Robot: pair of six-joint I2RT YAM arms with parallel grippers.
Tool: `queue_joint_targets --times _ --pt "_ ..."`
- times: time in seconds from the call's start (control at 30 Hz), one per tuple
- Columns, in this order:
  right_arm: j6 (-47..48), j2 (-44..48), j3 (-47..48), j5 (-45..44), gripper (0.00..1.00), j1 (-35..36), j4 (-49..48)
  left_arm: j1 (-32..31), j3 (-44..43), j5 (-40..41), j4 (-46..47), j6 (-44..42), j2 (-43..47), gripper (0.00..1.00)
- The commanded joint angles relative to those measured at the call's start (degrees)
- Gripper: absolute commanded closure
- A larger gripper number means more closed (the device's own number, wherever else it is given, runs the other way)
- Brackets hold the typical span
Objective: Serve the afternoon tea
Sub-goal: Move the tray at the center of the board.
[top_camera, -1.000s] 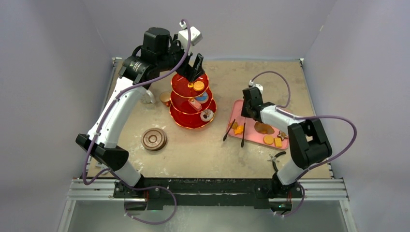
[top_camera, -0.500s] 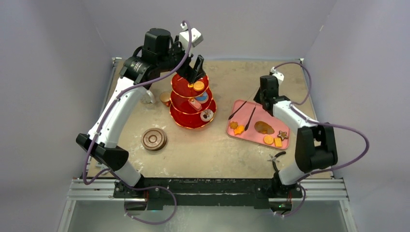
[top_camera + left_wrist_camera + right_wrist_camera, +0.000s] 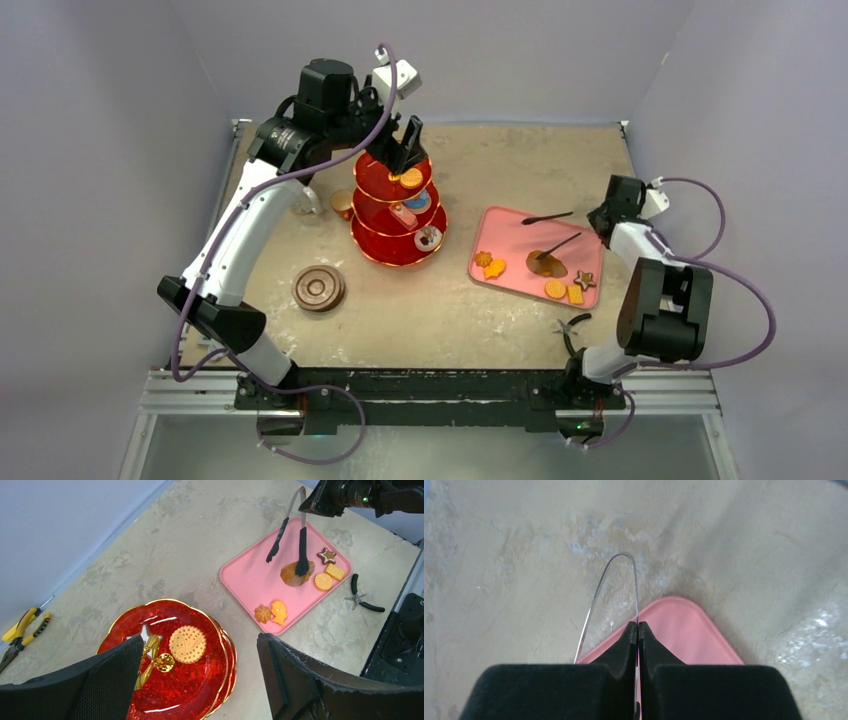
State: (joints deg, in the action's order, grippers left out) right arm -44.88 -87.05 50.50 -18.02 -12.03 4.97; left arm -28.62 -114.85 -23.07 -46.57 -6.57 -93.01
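The red three-tier stand [image 3: 398, 212] with gold rims stands left of centre, pastries on each tier. My left gripper [image 3: 405, 148] hovers open over its top tier, holding nothing. In the left wrist view a round biscuit [image 3: 187, 644] and the gold handle [image 3: 150, 661] lie between the open fingers [image 3: 280, 680]. My right gripper [image 3: 603, 216] is shut on the black tongs [image 3: 556, 243] at the pink tray's [image 3: 510, 232] right edge. One thin metal arm [image 3: 636, 595] sits between its closed fingers. One tong tip rests on a brown pastry [image 3: 292, 575].
Several biscuits [image 3: 556, 289] lie on the tray. Stacked brown saucers [image 3: 319, 288] sit front left. A copper cup [image 3: 343, 204] and a white mug [image 3: 307, 201] stand behind the left arm. Black pliers [image 3: 571, 325] lie near the right base, yellow pliers [image 3: 22, 630] by the back wall.
My right gripper has swung with the tongs from the tray's left side to its right edge; the tongs now point left across the tray. The left arm has not moved.
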Motion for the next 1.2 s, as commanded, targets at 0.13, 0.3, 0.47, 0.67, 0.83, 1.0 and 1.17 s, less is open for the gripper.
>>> queue_joint_targets --times 0.13,0.3,0.47,0.67,0.83,1.0,1.17 --pt "-7.92 -10.69 5.21 2.92 1.0 0.49 1.03 0.32 -1.43 -1.2 1.4 0.0 1.38 0.16" --pt "-8.56 -16.18 7.79 2.9 1.0 1.26 -0.47 0.32 -1.12 -0.67 0.9 -0.46 1.83 0.16" --pt "-9.99 -19.12 10.71 4.28 1.0 4.46 -1.39 0.32 -1.54 -0.91 0.92 -0.19 1.46 0.16" --pt "-14.09 -23.12 14.93 5.66 1.0 11.4 -1.63 0.32 -2.04 -0.56 0.68 -0.35 1.39 0.16" --pt "-17.65 -25.1 16.51 6.17 1.0 16.48 -1.86 0.32 -2.03 0.17 0.03 -1.48 1.69 0.15" --pt "-18.19 -19.46 16.48 6.08 1.0 16.63 -1.04 0.32 -1.13 -0.89 0.29 -2.11 1.95 0.15" --pt "-12.01 -8.41 16.59 1.27 1.0 16.76 -2.89 -0.04 -3.25 -8.98 -0.01 -2.55 -0.18 0.1"
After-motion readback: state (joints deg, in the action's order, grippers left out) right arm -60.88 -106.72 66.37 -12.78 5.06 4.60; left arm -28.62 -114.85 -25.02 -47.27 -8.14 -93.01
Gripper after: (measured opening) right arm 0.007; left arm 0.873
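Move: Under the right hand, which already grips the tongs by their bent end, is the tray's far right corner. The tray's middle lies about 13 cm to the left, 7 cm back and 8 cm below. On the tray, the star biscuit is about 4 cm left and 13 cm back. The red stand is some 47 cm left, 2 cm back, its middle about 6 cm higher than this hand. From the left hand, the tray is roughly 34 cm right, 4 cm back and 38 cm below. Sinking some 5 cm at the tray's far right corner, the right hand carries the tongs forward about 10 cm, then sweeps some 15 cm left towards the stand, pushing the tray along by its far rim. It rolls and turns slightly counter-clockwise, then rises a few centimetres at the end. The fingers stay shut on the tongs. ##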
